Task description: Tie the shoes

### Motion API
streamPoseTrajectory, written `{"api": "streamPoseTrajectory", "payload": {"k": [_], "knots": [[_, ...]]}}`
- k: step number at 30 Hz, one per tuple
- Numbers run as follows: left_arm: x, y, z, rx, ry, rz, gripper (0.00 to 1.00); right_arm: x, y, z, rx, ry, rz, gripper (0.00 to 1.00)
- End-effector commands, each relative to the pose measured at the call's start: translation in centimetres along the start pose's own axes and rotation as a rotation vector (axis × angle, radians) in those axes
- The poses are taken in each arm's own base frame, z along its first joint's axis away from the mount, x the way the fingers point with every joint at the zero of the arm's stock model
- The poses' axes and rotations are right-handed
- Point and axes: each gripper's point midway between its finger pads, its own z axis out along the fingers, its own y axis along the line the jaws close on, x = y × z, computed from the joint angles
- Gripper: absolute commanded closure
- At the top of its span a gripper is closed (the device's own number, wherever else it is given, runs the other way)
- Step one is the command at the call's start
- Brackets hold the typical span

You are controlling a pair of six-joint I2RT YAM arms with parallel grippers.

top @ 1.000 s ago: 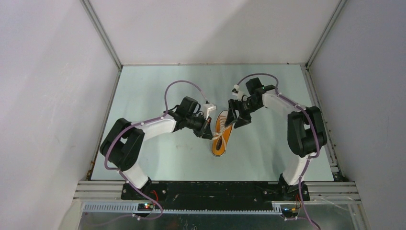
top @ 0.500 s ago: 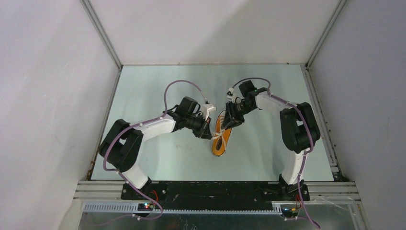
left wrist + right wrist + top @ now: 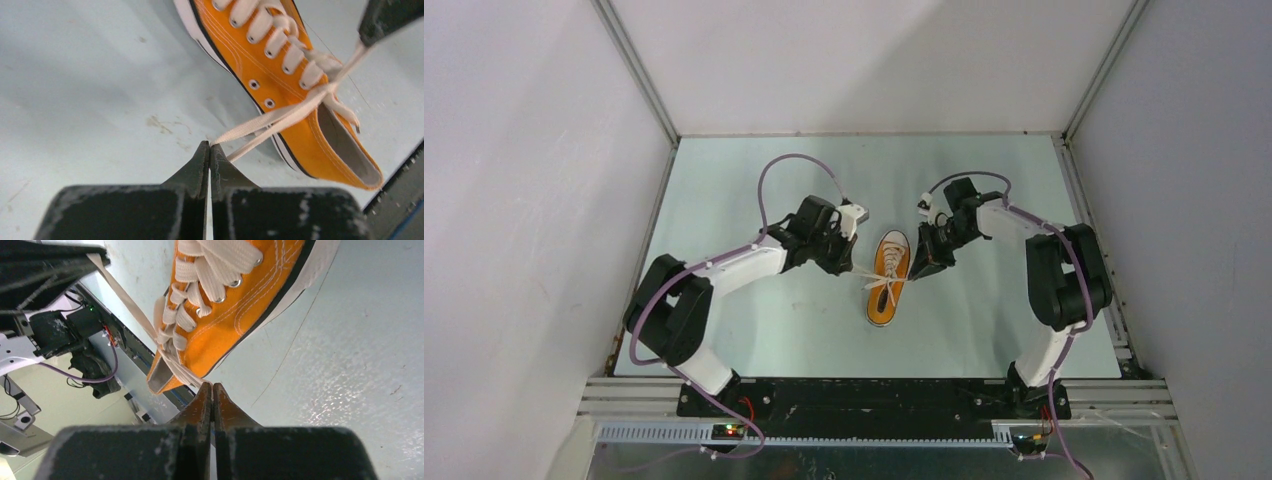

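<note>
An orange sneaker (image 3: 887, 290) with white toe cap and white laces lies mid-table, toe toward the arms' bases. It also shows in the left wrist view (image 3: 285, 85) and in the right wrist view (image 3: 235, 300). My left gripper (image 3: 852, 268) is just left of the shoe, shut on a white lace loop (image 3: 260, 122) pulled taut to the left. My right gripper (image 3: 921, 272) is just right of the shoe, shut on another lace loop (image 3: 187, 375) pulled taut to the right. The laces cross at a knot (image 3: 885, 284) over the shoe's upper.
White walls close in the pale green table (image 3: 754, 330) at the back and on both sides. A black rail (image 3: 874, 395) with the arm bases runs along the near edge. Purple cables loop over both arms.
Both grippers have moved apart from over the shoe, the left to the left and the right to the right, and the laces now stretch taut between them.
</note>
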Motion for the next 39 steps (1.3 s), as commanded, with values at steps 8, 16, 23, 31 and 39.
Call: {"api": "streamPoseTrajectory", "payload": {"k": [8,16,23,31,39], "knots": [[1.5,8.3,-1.8,-0.434,0.115,0.053,1.00,0.6,-4.6,-1.0,0.169,-0.025,-0.070,1.00],[2.1,8.8,-2.0,-0.472,0.144,0.091,1.00,0.4,-5.6,-1.3,0.205,-0.033,-0.076,1.00],[-0.9,4.5,-1.5,-0.259,0.066,0.150,0.92,-0.7,-1.3,-1.5,0.074,-0.069,-0.195,1.00],[-7.2,2.8,-5.8,-0.196,-0.050,0.158,0.35,-4.3,2.7,-9.5,0.118,-0.275,-0.412,0.43],[-15.9,4.6,-15.6,-0.298,-0.332,0.013,0.00,-7.4,4.5,-22.6,0.296,-0.685,-0.413,0.01]]}}
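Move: The left hand holds one lace loop; the knot it pulls against lies some 7 cm to its right and about 2 cm back, a little below. From the right hand, which pinches the other loop, the knot is about 5 cm to the left, level fore and aft and also slightly below. The shoe's toe cap lies roughly 8 cm ahead of the knot, its heel opening about 5 cm behind it. Both shut grippers keep pinching their loops and draw the bow tight: the left pulls about 3 cm forward and left, away from the knot, dipping a centimetre, while the right stays almost in place as its counter-hold, and then both pause. Both then open wide, let go of the loops and lift clear ever faster, the left some 13 cm up and 5 cm forward, the right about 15 cm up, 7 cm forward and 8 cm to its right, its fingers tilting some 35 degrees outward and up. ##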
